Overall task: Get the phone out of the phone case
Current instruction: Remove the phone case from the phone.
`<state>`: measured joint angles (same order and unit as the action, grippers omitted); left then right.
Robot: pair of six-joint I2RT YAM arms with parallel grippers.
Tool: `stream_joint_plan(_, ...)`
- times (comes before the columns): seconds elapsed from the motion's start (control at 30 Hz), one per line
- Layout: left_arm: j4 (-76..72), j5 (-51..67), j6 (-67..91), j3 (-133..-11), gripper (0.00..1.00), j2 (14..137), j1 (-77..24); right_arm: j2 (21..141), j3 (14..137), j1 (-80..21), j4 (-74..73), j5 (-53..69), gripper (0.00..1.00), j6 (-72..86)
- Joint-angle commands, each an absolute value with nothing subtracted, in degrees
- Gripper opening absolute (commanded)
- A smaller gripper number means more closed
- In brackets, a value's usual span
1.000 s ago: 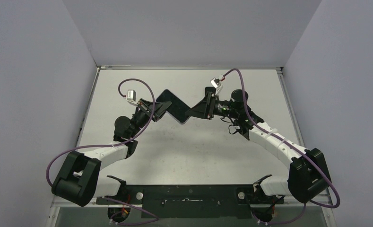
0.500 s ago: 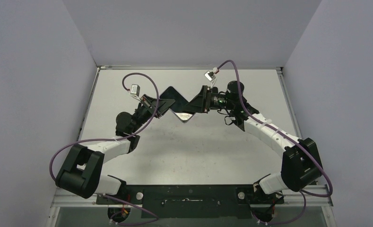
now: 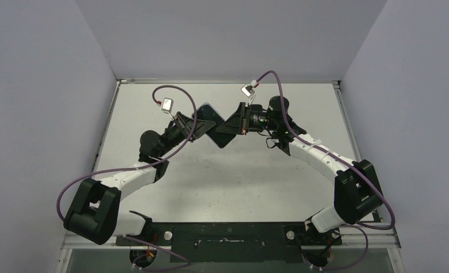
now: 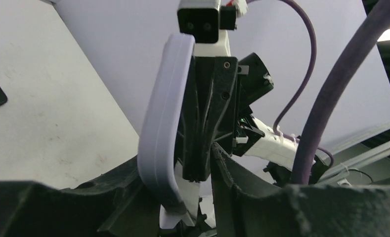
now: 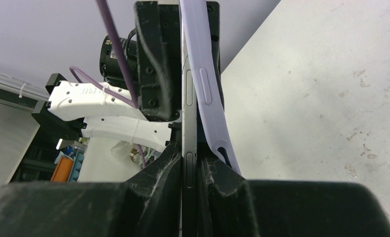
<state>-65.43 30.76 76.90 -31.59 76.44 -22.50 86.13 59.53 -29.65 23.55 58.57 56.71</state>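
Observation:
Both arms hold the phone and its lavender case (image 3: 206,108) up over the middle of the table. In the right wrist view my right gripper (image 5: 189,173) is shut on the dark phone (image 5: 188,98), seen edge-on with its side button between the fingers. There the case (image 5: 205,98) bows away from the phone on the right. In the left wrist view the case (image 4: 158,133) curves down against my left finger, with a gap to the other finger (image 4: 232,187). My left gripper (image 4: 183,168) is slightly open. The right gripper's fingers (image 4: 205,123) reach in beside the case.
The grey table (image 3: 239,176) is boxed in by pale walls on three sides. The two arms arch in from the near corners, and their purple cables (image 3: 171,94) loop above the wrists.
The right gripper has closed on the phone. The left jaws have parted a little. Both wrists and the phone have shifted slightly toward the far wall.

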Motion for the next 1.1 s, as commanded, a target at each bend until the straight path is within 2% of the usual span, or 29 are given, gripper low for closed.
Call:
stream_joint_plan(0.0,-60.4,35.4,70.7,-34.9,0.41,71.5,-23.5,85.6,60.8,-29.3,34.9,57.7,0.07,61.5)
stream_joint_plan(0.1,-56.7,33.4,68.3,-34.2,0.52,69.0,-22.2,84.9,60.0,-28.3,36.5,57.6,0.03,63.5)
stream_joint_plan(0.3,-50.7,29.5,64.0,-32.1,0.64,63.7,-20.7,83.6,59.6,-26.9,37.0,56.4,0.01,64.9)
stream_joint_plan(0.63,-46.4,29.8,58.4,-30.2,0.69,63.2,-22.3,82.4,58.8,-26.6,39.4,52.4,0.00,68.2)
stream_joint_plan(1.07,-49.2,27.9,56.2,-31.8,0.69,67.7,-26.4,82.0,58.1,-27.2,40.7,50.9,0.00,69.5)
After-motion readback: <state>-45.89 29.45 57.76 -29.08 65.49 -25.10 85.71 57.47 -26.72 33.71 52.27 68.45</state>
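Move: The phone in its lavender case is held in the air by both hands: its middle lies about 3 cm to the left of the right hand and 1 cm ahead. From the left hand it is some 2 cm to the right and 1 cm back, at grip height. The dark phone lies on the table about 32 cm ahead of the right hand, 14 cm to its right and 31 cm below. The left fingers, already starting to part, open wide and let go of the cased phone; the left hand eases back and up about 2 cm, then sinks away beneath it, tilting some 15 degrees. The right hand keeps its pinch on the bare-edged phone and carries it about 3 cm forward and 2 cm up, turning slightly clockwise. ##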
